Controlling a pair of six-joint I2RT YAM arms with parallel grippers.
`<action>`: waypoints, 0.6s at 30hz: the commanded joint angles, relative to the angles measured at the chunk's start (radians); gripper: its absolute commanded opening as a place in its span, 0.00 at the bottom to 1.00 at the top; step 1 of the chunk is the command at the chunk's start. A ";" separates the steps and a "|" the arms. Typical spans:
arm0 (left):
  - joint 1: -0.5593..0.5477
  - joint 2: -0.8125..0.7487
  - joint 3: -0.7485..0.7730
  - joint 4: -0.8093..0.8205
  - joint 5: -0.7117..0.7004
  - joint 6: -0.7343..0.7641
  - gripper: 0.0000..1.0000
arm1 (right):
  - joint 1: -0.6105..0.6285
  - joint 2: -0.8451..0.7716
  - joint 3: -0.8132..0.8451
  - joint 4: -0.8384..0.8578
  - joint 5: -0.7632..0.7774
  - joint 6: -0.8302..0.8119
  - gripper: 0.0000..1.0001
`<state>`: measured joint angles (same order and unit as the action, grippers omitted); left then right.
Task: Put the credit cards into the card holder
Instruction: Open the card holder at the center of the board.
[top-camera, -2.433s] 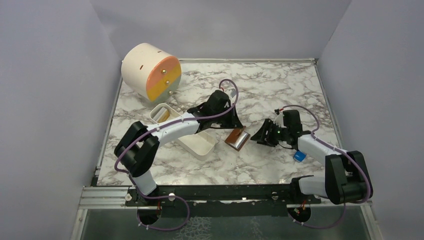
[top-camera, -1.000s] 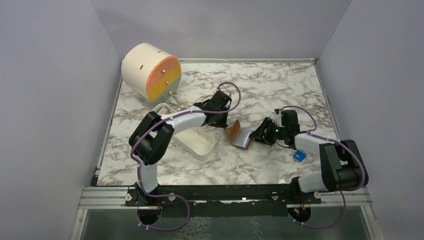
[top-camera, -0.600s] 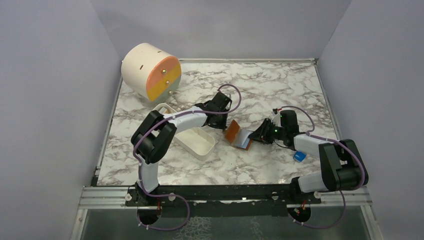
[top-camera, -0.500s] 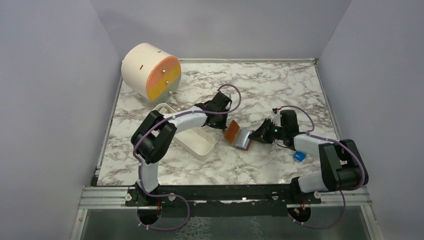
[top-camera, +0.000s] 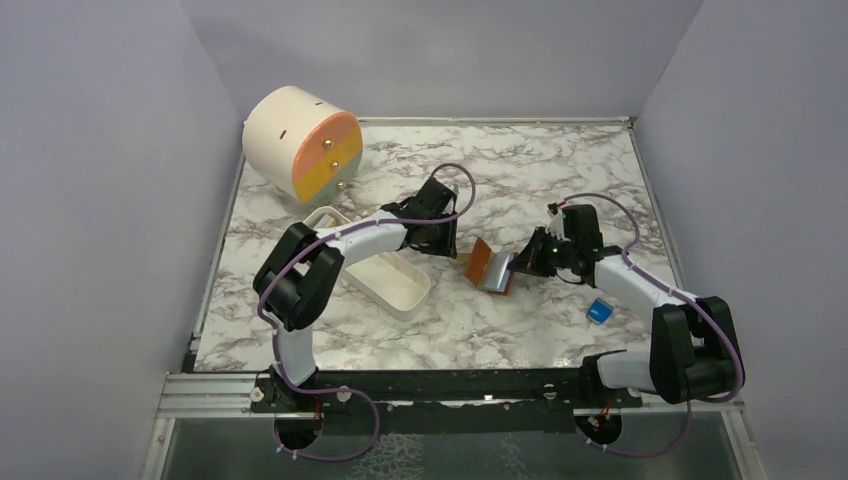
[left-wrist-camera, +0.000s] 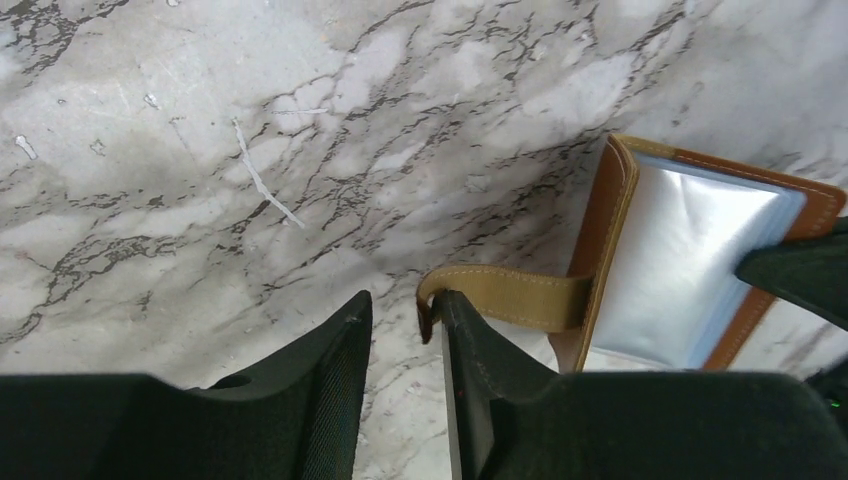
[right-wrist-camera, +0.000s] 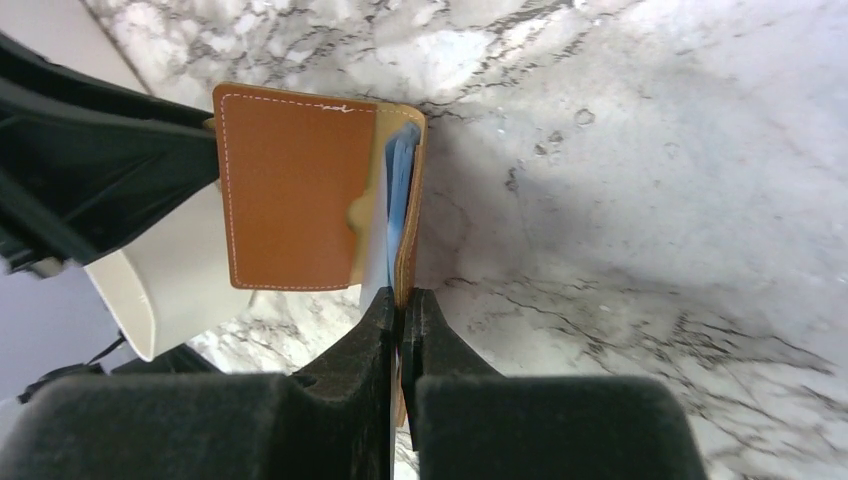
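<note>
The brown card holder (top-camera: 488, 268) stands half open on the marble between the two arms, its pale blue pockets (left-wrist-camera: 690, 260) showing in the left wrist view. My right gripper (right-wrist-camera: 400, 310) is shut on the edge of one brown flap (right-wrist-camera: 290, 190), holding it up. My left gripper (left-wrist-camera: 405, 320) is open just left of the holder, with nothing between its fingers. The holder's tan snap tab (left-wrist-camera: 505, 295) curls over the tip of the right-hand finger (left-wrist-camera: 462, 340). The credit cards are out of view.
A white oblong tray (top-camera: 392, 280) lies under the left arm, close to the holder. A small blue block (top-camera: 599, 311) sits by the right arm. A cream cylinder with an orange and yellow face (top-camera: 300, 142) stands at the back left.
My left gripper has opened and let go of the tab. My right gripper has shut on the holder's flap and drawn back slightly to the right with it.
</note>
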<state>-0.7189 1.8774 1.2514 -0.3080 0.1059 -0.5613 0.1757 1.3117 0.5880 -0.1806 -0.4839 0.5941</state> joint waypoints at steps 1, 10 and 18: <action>0.007 -0.078 0.013 0.015 0.119 -0.027 0.37 | 0.004 -0.006 0.074 -0.182 0.096 -0.096 0.01; 0.007 -0.107 0.011 0.127 0.309 -0.041 0.53 | 0.003 0.054 0.163 -0.280 0.144 -0.141 0.01; 0.006 -0.055 -0.029 0.278 0.480 -0.045 0.60 | 0.004 0.043 0.202 -0.317 0.111 -0.167 0.01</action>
<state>-0.7109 1.8004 1.2400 -0.1322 0.4553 -0.6086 0.1757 1.3640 0.7551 -0.4561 -0.3782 0.4644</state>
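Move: The card holder, its flap already standing open, lies about 7 cm right of the left hand, 3 cm back and roughly 1 cm lower; its strap reaches to some 2 cm right and 1 cm back. The white tray is about 15 cm left of that hand and 2 cm back. From the right hand, which already pinches the pocket's edge, the card holder's middle is about 5 cm left and 1 cm back. Left hand lifts about 7 cm off the strap and 5 right, opening wider; right draws pinched holder right. ##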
